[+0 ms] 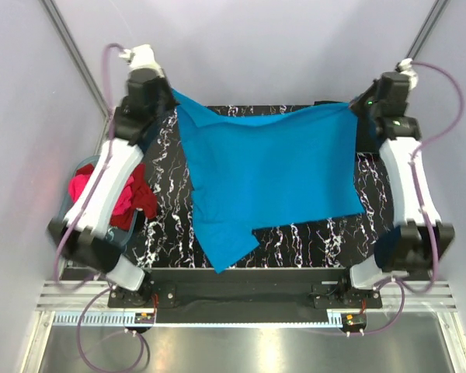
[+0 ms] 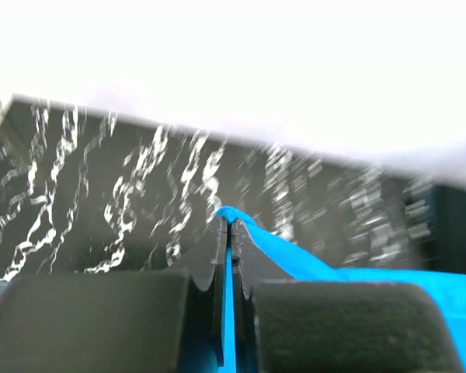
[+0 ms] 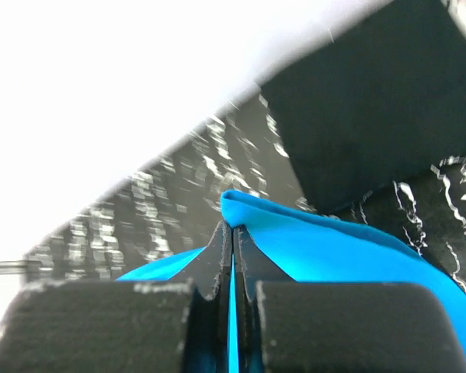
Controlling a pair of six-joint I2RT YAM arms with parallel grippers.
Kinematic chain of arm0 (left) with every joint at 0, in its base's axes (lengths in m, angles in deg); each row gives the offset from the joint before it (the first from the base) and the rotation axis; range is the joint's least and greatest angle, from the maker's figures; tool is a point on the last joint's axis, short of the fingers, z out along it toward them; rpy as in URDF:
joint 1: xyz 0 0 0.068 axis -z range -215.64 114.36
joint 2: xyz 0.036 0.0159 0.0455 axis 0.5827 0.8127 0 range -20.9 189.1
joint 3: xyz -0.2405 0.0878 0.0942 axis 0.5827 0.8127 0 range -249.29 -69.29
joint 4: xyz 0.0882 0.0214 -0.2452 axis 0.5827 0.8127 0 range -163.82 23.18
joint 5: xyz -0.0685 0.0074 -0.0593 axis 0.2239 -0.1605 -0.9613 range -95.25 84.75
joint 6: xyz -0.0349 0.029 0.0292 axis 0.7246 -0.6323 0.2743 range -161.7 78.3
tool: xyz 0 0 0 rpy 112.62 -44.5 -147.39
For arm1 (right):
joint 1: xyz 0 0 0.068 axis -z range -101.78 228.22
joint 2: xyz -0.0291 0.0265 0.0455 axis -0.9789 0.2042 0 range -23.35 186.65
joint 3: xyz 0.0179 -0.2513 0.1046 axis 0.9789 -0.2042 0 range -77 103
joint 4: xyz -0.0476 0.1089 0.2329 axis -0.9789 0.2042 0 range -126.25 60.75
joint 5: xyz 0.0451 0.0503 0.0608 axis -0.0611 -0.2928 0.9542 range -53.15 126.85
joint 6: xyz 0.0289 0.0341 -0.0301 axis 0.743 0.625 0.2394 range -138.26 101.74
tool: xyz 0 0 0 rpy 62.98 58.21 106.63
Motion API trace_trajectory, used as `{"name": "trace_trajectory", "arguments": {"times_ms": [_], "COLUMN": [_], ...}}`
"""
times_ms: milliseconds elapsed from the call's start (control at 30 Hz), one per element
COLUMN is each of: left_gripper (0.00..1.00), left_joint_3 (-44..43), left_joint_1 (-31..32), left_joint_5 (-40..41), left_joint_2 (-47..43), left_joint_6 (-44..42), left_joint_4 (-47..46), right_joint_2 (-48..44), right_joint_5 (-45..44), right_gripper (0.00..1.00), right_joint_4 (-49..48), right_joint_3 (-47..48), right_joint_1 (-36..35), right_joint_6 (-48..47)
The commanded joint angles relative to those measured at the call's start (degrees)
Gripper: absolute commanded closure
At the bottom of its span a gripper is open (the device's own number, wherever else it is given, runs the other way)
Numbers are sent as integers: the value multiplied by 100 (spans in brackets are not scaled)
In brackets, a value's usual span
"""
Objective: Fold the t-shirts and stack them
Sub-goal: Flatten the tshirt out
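The turquoise-blue t-shirt [image 1: 268, 175] hangs spread between my two grippers over the black marbled table [image 1: 311, 237], its lower part trailing toward the near edge. My left gripper [image 1: 173, 97] is shut on its far left corner; the cloth [image 2: 295, 260] shows pinched between the jaws in the left wrist view, at the gripper [image 2: 230, 224]. My right gripper [image 1: 356, 109] is shut on the far right corner; the cloth [image 3: 334, 245] folds over the closed jaws of the gripper [image 3: 232, 227]. Magenta-pink and red shirts [image 1: 128, 194] lie in the tub at left. A black cloth [image 3: 380, 101] lies at the table's far right corner.
A translucent pale-blue tub [image 1: 76, 172] stands at the table's left side under my left arm. Grey walls close in at left, right and back. The near table edge meets a black rail [image 1: 241, 291] with the arm bases.
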Motion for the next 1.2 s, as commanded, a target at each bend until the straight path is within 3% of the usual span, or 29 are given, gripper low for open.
{"name": "trace_trajectory", "arguments": {"times_ms": [0,267,533,700,867,1033,1167], "left_gripper": [100,100,100,100,100,100,100], "left_joint_3": [266,988,621,154,-198,213,715], "left_joint_1": [-18,-1,-1,8,-1,-1,0], "left_joint_5": [-55,-64,-196,-74,120,-248,-74], "left_joint_2": [-1730,-3865,-4861,-4511,-3343,-2202,-1208], "left_joint_6": [364,523,603,331,-101,-110,-215], "left_joint_4": [-598,-510,-124,-79,-430,-887,-1335], "right_joint_2": [-1238,-3129,-4369,-3986,-3132,-2192,-1515], "right_joint_5": [-82,-301,-425,-565,-828,-882,-716], "right_gripper": [100,100,100,100,100,100,100], "right_joint_4": [882,1842,2396,2406,1985,965,17], "right_joint_3": [515,480,1006,1376,1395,317,-730], "right_joint_1": [-8,-8,-8,-9,-8,-8,-8], "right_joint_6": [-99,165,288,244,-28,-73,51]}}
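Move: Both hands already hold the blue t-shirt up by its two far corners. Its middle hangs about 5 cm back and 28 cm to the right of the left hand, some 23 cm below; from the right hand, roughly 5 cm back, 17 cm left and 18 cm below. The basket of red shirts sits about 14 cm back, 20 cm left and 30 cm below the left hand. The black folded shirt lies about 21 cm ahead, 13 cm right and 30 cm below the right hand. Fingers shut, both grippers keep pinching the t-shirt's far corners and whip it together: back towards the robot some 30 cm while rising over 20 cm, fingertips tipping up 35 to 40 degrees, the left hand also drifting outward. Then both reverse and swing quickly forward and down, about 20 cm forward, the tips dipping again and the left hand easing back inward. ##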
